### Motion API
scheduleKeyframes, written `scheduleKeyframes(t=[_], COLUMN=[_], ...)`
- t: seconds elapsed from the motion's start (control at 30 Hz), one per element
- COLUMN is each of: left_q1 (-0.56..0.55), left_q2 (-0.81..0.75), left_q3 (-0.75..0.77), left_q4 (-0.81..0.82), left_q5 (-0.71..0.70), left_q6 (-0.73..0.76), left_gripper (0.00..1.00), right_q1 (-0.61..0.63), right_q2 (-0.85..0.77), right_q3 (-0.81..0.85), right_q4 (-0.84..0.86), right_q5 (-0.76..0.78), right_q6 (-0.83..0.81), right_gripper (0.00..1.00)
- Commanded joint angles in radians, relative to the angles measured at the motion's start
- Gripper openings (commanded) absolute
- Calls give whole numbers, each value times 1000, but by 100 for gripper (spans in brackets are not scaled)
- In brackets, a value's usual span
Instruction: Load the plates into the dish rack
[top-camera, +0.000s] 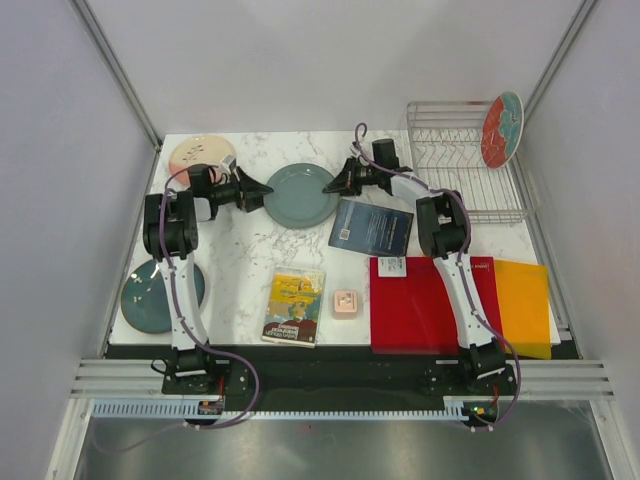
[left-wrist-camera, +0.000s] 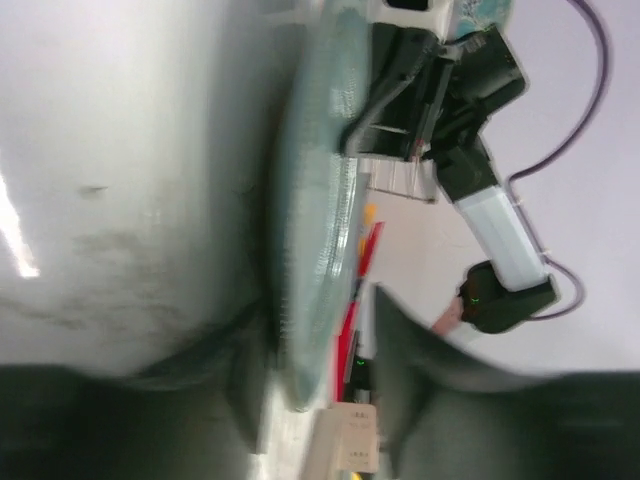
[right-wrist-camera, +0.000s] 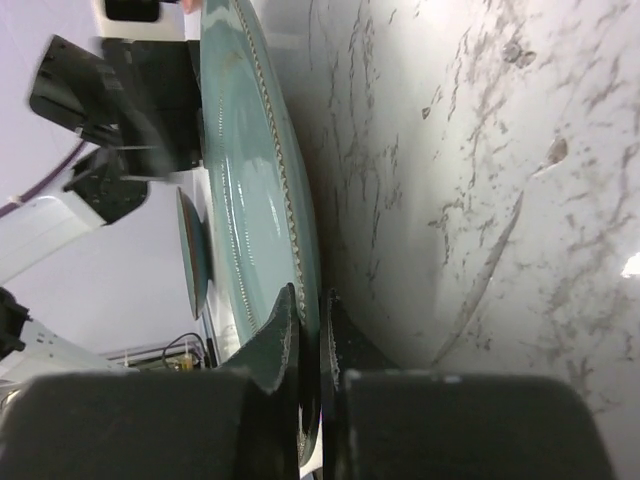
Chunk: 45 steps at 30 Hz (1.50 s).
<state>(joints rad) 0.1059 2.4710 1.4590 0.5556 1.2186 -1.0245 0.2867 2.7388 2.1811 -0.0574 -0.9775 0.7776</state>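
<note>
The grey-green plate (top-camera: 300, 195) is held up above mid-table between both arms. My right gripper (top-camera: 331, 184) is shut on its right rim, and in the right wrist view its fingers (right-wrist-camera: 288, 320) pinch that edge (right-wrist-camera: 250, 210). At the plate's left rim, my left gripper (top-camera: 262, 192) has its jaws apart, with the edge (left-wrist-camera: 315, 250) between them and untouched. The red floral plate (top-camera: 502, 130) stands upright in the silver dish rack (top-camera: 455, 165) at the back right. A cream-and-pink plate (top-camera: 199, 156) lies back left. A dark teal plate (top-camera: 160, 296) sits front left.
A dark blue book (top-camera: 372, 227) lies just right of the grey-green plate, and a yellow book (top-camera: 295, 305) lies near the front. A small pink box (top-camera: 346, 302), a red mat (top-camera: 430, 300) and an orange sheet (top-camera: 522, 300) fill the front right.
</note>
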Motion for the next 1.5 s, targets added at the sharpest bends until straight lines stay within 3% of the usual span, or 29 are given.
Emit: scheduleKeyframes(t=[0.0,0.07,0.2,0.37,0.47,0.77,0.9,1.03,1.23,1.47], left_q1=[-8,1,29,35,35,20,-49,-94,-138,-152], left_q2=[-105,-171,-288,-395,-441,-484,-537,-596,-661,-705], left_q3=[27,26,17,44,41,31,43,6,-49,-107], left_q4=[-190,-293,-368,-622,-689,-704,-793,-818,-818,-813], left_q5=[1,-10,-43,-149,-217,-297,-523,-712,-696,-691], left_q6=[188,253,319,507,582,671,808,866,811,824], left_gripper=[79,99,100,100,100,100,100,100,100,100], right_q1=[58,57,54,36,-3,-193,-267,-282,-333,-411], right_q2=[-48,-79,-178,-318,-451,-711,-758,-797,-748,-703], right_q3=[126,150,226,319,318,229,220,144,161,161], right_q4=[-24,-45,-122,-333,-401,-499,-506,-430,-423,-409], right_q5=[29,65,160,410,517,638,891,1037,1197,1251], right_q6=[-69,-122,-236,-448,-547,-675,-744,-853,-914,-971], right_gripper=[0,0,0,0,0,0,0,0,0,0])
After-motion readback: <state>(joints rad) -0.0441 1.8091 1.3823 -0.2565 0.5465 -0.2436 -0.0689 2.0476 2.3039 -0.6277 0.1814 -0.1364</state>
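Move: The green plate's middle lies some 9 cm left of the right hand, which grips the right rim just above the table. From that hand the dish rack's middle is about 35 cm to the right and 4 cm ahead; the red plate stands in its right part, roughly 43 cm right, 5 cm ahead. The blue book lies 10 cm right and 10 cm back. For the left hand, the green plate's middle is 9 cm right, the pink plate 17 cm left and 9 cm ahead. Up first, then sweeping some 40 cm to the right, the right hand carries the green plate by its pinched rim to the dish rack, swinging its fingers from pointing left to pointing mostly down and sinking about 5 cm from the top of the arc near the end. The left fingers open fully and let go of the left rim; that hand backs off upward about 12 cm, its fingers tilting down. ##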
